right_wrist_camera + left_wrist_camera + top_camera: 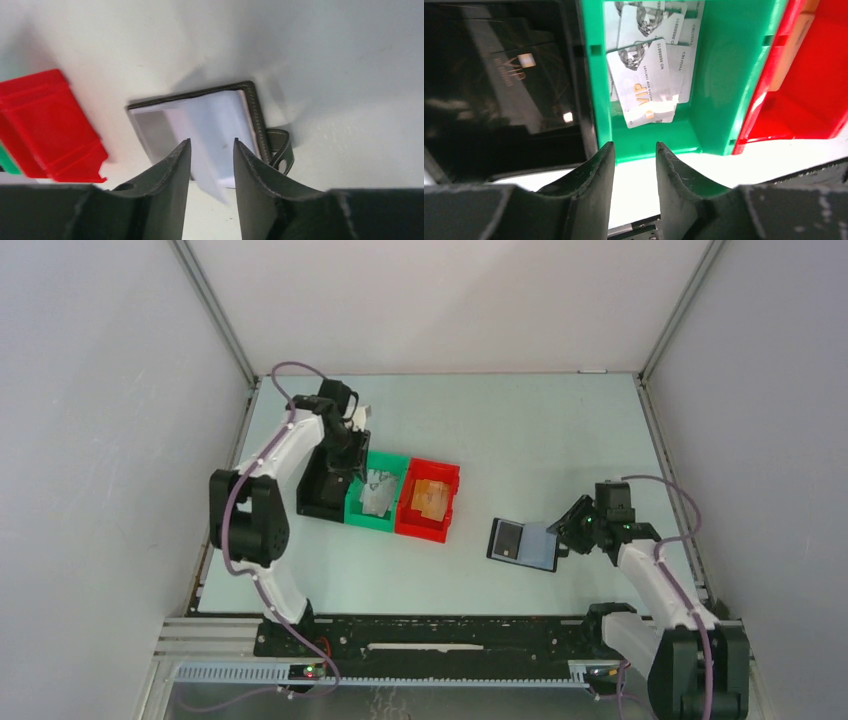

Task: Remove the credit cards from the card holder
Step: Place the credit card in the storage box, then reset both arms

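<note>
The card holder lies open on the table at the right, black with a stitched edge and a strap. A pale grey-blue plastic sleeve page makes up its right half, one blurred end reaching between my right fingers without being pinched. My right gripper is open over the wallet's right end. Several credit cards, pale with VIP print, lie in the green bin. My left gripper hangs open and empty over that bin's near rim.
A black bin with a dark VIP card stands left of the green bin. A red bin on its right holds tan cards. The red bin lies left of the wallet. Enclosure walls ring the table.
</note>
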Controlling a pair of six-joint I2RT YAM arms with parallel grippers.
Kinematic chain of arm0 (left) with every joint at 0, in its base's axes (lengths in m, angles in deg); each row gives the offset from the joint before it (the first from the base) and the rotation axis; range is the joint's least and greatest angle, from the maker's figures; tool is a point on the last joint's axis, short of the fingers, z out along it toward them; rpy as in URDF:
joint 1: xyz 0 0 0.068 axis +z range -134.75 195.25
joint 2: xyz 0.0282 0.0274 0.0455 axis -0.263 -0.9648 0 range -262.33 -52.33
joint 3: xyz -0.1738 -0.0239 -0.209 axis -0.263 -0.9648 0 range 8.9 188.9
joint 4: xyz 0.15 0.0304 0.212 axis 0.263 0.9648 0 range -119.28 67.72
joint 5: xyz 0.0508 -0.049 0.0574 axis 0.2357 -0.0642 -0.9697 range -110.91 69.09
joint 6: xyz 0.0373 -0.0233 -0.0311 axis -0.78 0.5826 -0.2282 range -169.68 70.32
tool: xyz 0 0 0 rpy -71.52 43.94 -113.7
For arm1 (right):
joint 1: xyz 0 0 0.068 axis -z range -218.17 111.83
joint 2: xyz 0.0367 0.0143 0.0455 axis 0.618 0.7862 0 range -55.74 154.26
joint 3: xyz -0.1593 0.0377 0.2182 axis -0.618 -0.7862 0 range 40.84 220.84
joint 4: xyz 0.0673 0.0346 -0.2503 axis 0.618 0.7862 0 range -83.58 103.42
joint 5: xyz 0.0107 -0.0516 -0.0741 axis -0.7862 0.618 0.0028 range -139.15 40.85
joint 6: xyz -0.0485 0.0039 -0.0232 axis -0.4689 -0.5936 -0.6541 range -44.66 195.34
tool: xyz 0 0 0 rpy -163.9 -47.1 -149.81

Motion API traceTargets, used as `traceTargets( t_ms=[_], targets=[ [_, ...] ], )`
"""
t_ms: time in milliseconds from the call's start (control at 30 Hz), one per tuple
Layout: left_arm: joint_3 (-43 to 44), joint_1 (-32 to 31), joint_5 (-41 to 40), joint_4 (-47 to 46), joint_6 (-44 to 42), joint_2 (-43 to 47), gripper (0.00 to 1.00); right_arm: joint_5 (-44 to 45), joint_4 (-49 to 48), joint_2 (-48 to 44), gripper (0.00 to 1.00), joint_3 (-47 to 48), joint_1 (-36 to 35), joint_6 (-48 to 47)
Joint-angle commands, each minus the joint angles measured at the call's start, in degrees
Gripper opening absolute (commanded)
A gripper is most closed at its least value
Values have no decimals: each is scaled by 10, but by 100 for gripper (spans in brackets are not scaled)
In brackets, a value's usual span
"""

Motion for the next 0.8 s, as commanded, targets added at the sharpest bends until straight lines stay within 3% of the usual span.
traceTargets(
  t_ms=[0, 200, 333, 400, 467, 600, 767],
  targets=[
    [66, -2, -78, 22, 30, 119, 41, 53, 82, -95, 51, 87, 3, -25],
    [93, -2, -102, -10, 78, 248, 41, 130, 175, -140, 61, 242, -21, -80],
    [66, -2, -94, -72, 100, 328, 42, 160, 205, -135, 66, 336, -65, -104],
    [30, -2, -87, -111, 99, 370, 43, 163, 209, -128, 69, 375, -91, -112],
    [-19, -3, -100, -161, 103, 413, 44, 181, 211, -123, 81, 405, -118, -122],
    [-154, -2, -122, -277, 112, 500, 44, 218, 206, -123, 83, 432, -139, -136],
    [-263, -3, -135, -331, 128, 567, 43, 244, 181, -135, 84, 432, -139, -159]
  ],
)
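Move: The white credit cards in the green compartment lie about 3 cm right of the left hand, 2 cm ahead and 8 cm below. From that hand the black compartment sits some 8 cm left and 4 cm ahead, the red one 15 cm right and level with it. The card holder's middle is about 6 cm left of the right hand, 2 cm back and 3 cm below; its dark card lies 10 cm left, 1 cm back. Both empty hands climb over 20 cm away from cards and holder, tipping fingers forward; right fingers open wider. ##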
